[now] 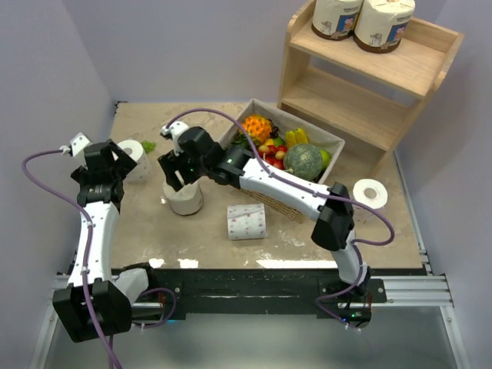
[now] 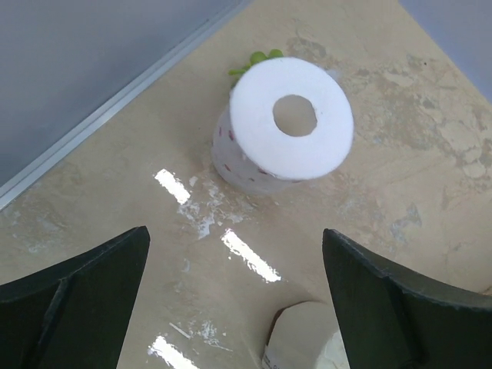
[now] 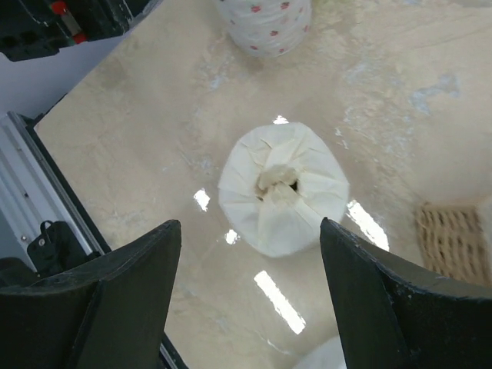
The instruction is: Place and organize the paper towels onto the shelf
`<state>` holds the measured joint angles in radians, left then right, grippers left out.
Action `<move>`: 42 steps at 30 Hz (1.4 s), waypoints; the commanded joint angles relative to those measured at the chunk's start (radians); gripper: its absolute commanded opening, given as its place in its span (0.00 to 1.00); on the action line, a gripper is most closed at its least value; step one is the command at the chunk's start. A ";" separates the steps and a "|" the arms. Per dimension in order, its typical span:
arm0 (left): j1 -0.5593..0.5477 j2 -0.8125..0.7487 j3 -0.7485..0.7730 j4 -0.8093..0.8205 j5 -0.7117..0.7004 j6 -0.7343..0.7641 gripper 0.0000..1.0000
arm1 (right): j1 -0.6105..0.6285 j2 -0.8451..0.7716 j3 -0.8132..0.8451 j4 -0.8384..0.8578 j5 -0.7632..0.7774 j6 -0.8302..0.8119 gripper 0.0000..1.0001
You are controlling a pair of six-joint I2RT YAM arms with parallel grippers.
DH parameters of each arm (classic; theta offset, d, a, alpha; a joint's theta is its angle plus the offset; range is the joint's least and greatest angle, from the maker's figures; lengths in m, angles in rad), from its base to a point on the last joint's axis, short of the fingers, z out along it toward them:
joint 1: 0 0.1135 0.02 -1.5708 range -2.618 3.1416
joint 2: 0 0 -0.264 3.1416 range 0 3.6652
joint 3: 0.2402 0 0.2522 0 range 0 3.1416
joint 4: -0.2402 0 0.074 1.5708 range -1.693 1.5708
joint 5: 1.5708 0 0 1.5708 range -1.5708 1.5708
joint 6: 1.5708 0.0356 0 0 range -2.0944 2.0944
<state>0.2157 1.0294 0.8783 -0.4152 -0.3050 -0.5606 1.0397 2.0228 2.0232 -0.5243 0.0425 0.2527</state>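
Note:
Two cream-wrapped paper towels (image 1: 360,21) stand on the top tier of the wooden shelf (image 1: 361,92). A third wrapped roll (image 3: 283,188) stands upright on the table, just beyond the spread fingertips of my right gripper (image 3: 250,227), which is open and holds nothing. A bare white dotted roll (image 2: 290,123) stands upright at the back left, ahead of my left gripper (image 2: 235,234), also open and empty. Another white roll (image 1: 246,221) lies on its side mid-table. A third white roll (image 1: 370,194) stands at the right, by the basket.
A wicker basket (image 1: 330,138) full of fruits sits between the arms and the shelf. A small green item (image 2: 257,60) lies behind the left white roll. The left wall (image 2: 77,69) runs close beside that roll. My two grippers hang near each other at the left.

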 commanded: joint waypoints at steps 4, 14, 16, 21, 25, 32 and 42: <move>0.002 0.000 0.025 -0.076 -0.267 -0.123 1.00 | 0.026 0.119 0.150 -0.003 0.010 0.028 0.71; 0.002 -0.026 0.022 -0.099 -0.319 -0.156 1.00 | 0.040 0.223 0.172 0.017 -0.004 0.025 0.67; 0.002 -0.028 0.021 -0.093 -0.312 -0.148 1.00 | 0.043 0.235 0.181 0.020 -0.003 0.019 0.66; 0.005 -0.025 0.021 -0.103 -0.321 -0.157 1.00 | 0.049 0.297 0.204 -0.003 0.045 0.000 0.66; 0.010 -0.023 0.018 -0.096 -0.315 -0.154 1.00 | 0.052 0.332 0.215 -0.028 0.066 -0.013 0.64; 0.013 -0.017 0.013 -0.096 -0.310 -0.157 1.00 | 0.075 0.350 0.213 -0.048 0.168 -0.059 0.63; 0.013 -0.015 0.010 -0.088 -0.301 -0.150 1.00 | 0.092 0.257 0.114 0.029 0.162 -0.153 0.38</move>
<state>0.2222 1.0172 0.8787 -0.5285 -0.5842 -0.6964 1.1259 2.3684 2.1918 -0.5323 0.1947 0.1600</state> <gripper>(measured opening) 0.997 0.412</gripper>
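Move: The wrapped paper towel roll that the right hand is after stands about 3 cm ahead of it, 3 cm to its left and 17 cm below. The upright dotted roll is some 15 cm farther left than that roll and 8 cm farther out; the lying dotted roll is roughly 14 cm to the right of the hand and 3 cm back. From the left hand the wrapped roll lies about 19 cm to the right, 4 cm back and 12 cm below. Down some 13 cm and about 5 cm left goes the right hand onto the wrapped roll, its fingers tipping steeper; once low, it stops there and the partly open fingers close, pinching the roll's left-hand wall at the top, one finger at the core and one outside. The empty left hand first backs off about 5 cm back and left, turning counter-clockwise, fingers wide open. ##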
